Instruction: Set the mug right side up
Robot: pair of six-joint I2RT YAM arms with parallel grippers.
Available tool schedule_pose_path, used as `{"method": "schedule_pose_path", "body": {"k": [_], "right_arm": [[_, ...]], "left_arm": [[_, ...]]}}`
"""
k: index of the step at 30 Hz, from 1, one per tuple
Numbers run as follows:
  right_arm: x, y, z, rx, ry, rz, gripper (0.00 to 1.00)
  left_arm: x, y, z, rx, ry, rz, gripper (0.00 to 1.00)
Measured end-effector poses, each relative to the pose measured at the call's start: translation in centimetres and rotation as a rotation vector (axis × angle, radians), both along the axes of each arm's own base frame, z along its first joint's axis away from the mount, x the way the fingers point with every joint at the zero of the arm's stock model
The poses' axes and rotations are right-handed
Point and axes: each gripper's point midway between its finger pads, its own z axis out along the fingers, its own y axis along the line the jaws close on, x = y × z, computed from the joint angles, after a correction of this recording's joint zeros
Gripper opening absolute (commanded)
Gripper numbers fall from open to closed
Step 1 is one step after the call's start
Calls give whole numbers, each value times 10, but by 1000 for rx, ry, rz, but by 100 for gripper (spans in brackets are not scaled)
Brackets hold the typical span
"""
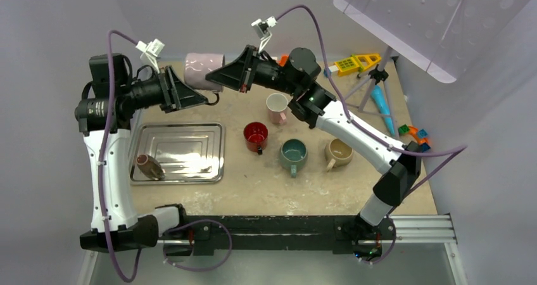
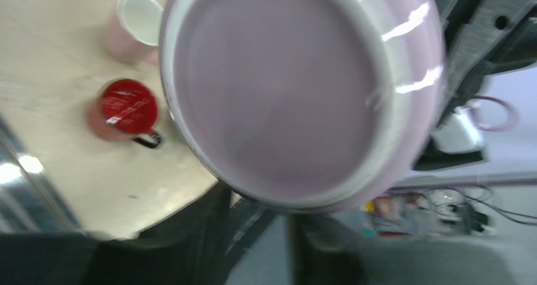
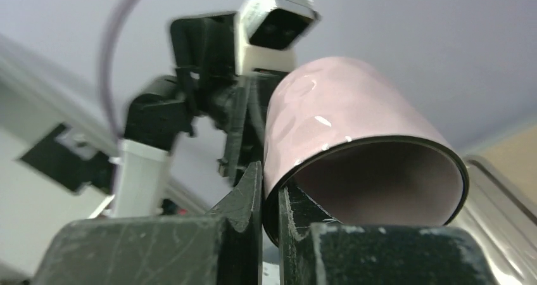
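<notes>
The pale pink mug point(image 1: 202, 69) hangs in the air on its side above the table's back left, between both arms. Its flat base point(image 2: 285, 88) fills the left wrist view, and its open mouth point(image 3: 380, 177) faces the right wrist camera. My right gripper point(image 3: 271, 177) is shut on the mug's rim, one finger inside and one outside; from above it point(image 1: 214, 77) reaches in from the right. My left gripper point(image 1: 196, 97) is partly open at the base end, its dark fingers point(image 2: 215, 234) blurred under the base. The mug's dark handle shows by my left gripper's tips in the top view.
Several upright mugs stand mid-table: pink-white point(image 1: 277, 107), red point(image 1: 256, 136), teal point(image 1: 293, 153) and tan point(image 1: 337, 152). A metal tray point(image 1: 209, 171) lies front left with a brown object point(image 1: 149, 166) on it. Toys point(image 1: 354, 63) and a tripod point(image 1: 373, 85) crowd the back right.
</notes>
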Motion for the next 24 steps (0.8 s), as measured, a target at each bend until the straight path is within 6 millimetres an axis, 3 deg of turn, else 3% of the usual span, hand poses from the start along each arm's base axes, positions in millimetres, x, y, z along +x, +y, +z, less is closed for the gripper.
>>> {"method": "schedule_pose_path", "body": {"k": [1, 2, 3, 9, 13, 16, 21, 24], "right_arm": [[2, -1, -4, -24, -4, -19, 0], [7, -1, -11, -60, -4, -52, 0], [10, -2, -20, -100, 2, -79, 0], [38, -25, -93, -422, 5, -308, 0], [33, -42, -146, -626, -7, -361, 0], [11, -42, -187, -772, -45, -320, 0], [-52, -35, -251, -1008, -159, -154, 0], [-77, -29, -283, -1112, -193, -80, 0]], "left_arm": [[1, 1, -4, 19, 1, 0, 82], [5, 4, -12, 63, 6, 13, 95], [8, 8, -22, 107, 20, 22, 99], [28, 60, -92, 425, 195, 167, 100], [22, 103, -132, 598, 311, 285, 100], [8, 129, -168, 695, 431, 346, 100], [-13, 182, -230, 884, 636, 396, 100], [-27, 206, -260, 982, 702, 393, 100]]}}
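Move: From the left gripper, the brown mug in the tray lies about 38 cm below, 24 cm to the left and 5 cm back; the tray's middle is 14 cm left, level with it and 41 cm down. From the right gripper, the bare table spot beside the tray's near right corner is roughly 46 cm down and 9 cm back; the red mug is 3 cm ahead, 7 cm right and 45 cm below. Open the left gripper wide to let go of the lilac mug, then swing it down about 26 cm and left about 20 towards the brown mug, turning its fingers to point down. Keep the right gripper pinched on the lilac mug's rim and lower it some 28 cm, first slightly forward, then back towards the bare spot, tipping its fingers down by about 65 degrees. ##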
